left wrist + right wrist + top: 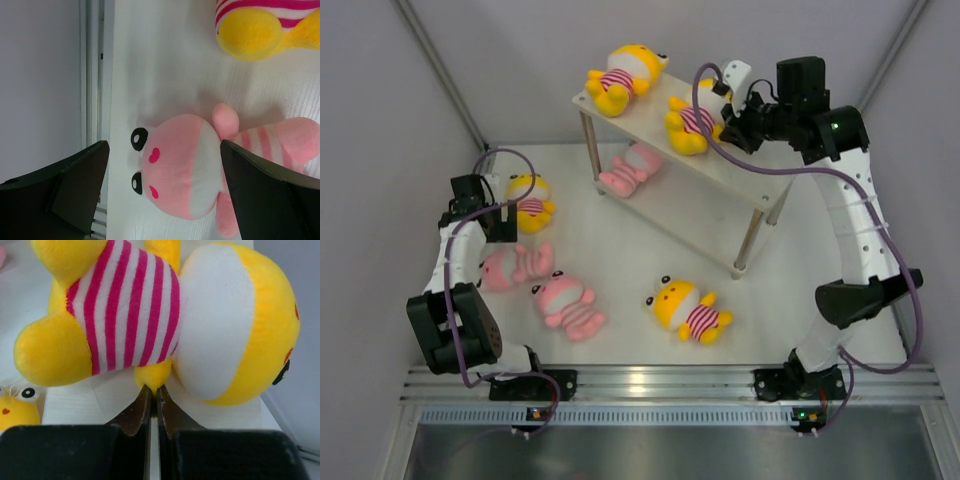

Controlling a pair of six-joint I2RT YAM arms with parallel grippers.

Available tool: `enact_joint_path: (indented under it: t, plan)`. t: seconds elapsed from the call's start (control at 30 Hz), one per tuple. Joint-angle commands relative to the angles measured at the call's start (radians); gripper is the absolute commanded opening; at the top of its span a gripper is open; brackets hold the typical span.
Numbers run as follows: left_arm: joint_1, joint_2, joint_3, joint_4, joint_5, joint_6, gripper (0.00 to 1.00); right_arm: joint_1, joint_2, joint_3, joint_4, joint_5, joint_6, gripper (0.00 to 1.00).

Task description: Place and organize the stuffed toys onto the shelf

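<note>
The white shelf [745, 172] stands at the back. Two yellow stuffed toys lie on its top board: one at the far end [625, 78], one nearer [688, 122]. My right gripper [730, 125] is shut on a small yellow limb of the nearer toy [150, 315], which rests on the board [75, 400]; the pinch shows in the right wrist view [154, 387]. A pink toy [630, 168] lies on the shelf's lower board. My left gripper [498, 225] is open, its fingers either side of a pink toy's head [180, 165] without touching it.
On the table lie a yellow toy [530, 200] by the left arm, a pink toy [510, 268], another pink toy [570, 303] and a yellow toy [685, 308] near the front. Grey walls close in on both sides; a metal rail [650, 380] runs along the near edge.
</note>
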Motion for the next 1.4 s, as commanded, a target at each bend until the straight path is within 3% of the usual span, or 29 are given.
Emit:
enact_joint_path:
  t: [0.0,0.43,0.5,0.6,0.63,0.7,0.9,1.07,1.17,1.37]
  plan:
    - [-0.001,-0.006,0.026,-0.013,0.011,0.011,0.99,0.008,0.096,0.095,0.001,-0.042,-0.027,0.0]
    - [-0.001,-0.01,0.015,-0.013,0.015,0.017,0.99,0.008,0.15,0.145,0.102,-0.07,-0.013,0.0]
    - [-0.001,-0.01,0.015,-0.013,0.015,0.019,0.99,0.006,0.123,0.131,0.127,-0.064,-0.004,0.1]
    - [-0.001,-0.007,0.014,-0.015,0.022,0.017,0.99,0.008,0.08,0.089,0.194,-0.067,0.019,0.14]
    - [-0.001,-0.006,0.015,-0.015,0.023,0.016,0.99,0.008,0.071,0.06,0.22,-0.069,0.034,0.37]
    - [-0.001,-0.009,0.015,-0.013,0.026,0.016,0.99,0.008,0.051,0.046,0.255,-0.076,0.056,0.58]
    - [-0.001,-0.018,0.017,-0.028,0.015,0.036,0.99,0.006,-0.027,0.022,0.322,-0.037,0.132,0.8]
    - [-0.001,-0.016,0.027,-0.048,0.046,0.045,0.99,0.008,-0.182,-0.102,0.47,0.066,0.208,0.9]
    - [-0.001,-0.016,0.034,-0.068,0.084,0.051,0.99,0.006,-0.38,-0.24,0.591,0.097,0.287,0.91]
    - [-0.001,-0.003,0.05,-0.078,0.161,0.039,0.99,0.02,-0.629,-0.545,0.65,-0.063,0.424,0.9]
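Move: On top of the shelf, the right hand still pinches one yellow toy by an arm, its middle some 4 cm ahead and 6 cm left of the fingers. The free spot for that toy is about 8 cm ahead and 9 cm left. The other yellow toy sits roughly 15 cm ahead and 23 cm left, and the pink toy on the lower shelf 13 cm ahead, 22 cm left and 25 cm down. From the left hand, the spot is around 45 cm right, 12 cm ahead and 26 cm up. Carrying the pinched yellow toy about 5 cm forward and left, slightly down, towards its shelf neighbour, the right hand pauses and opens wide to let go. It then rises and draws back to the right, some 15 cm up and 15 cm back, away from the toy, tipping its fingers up and raising its left side. Late on, the open left hand eases about 2 cm right. ##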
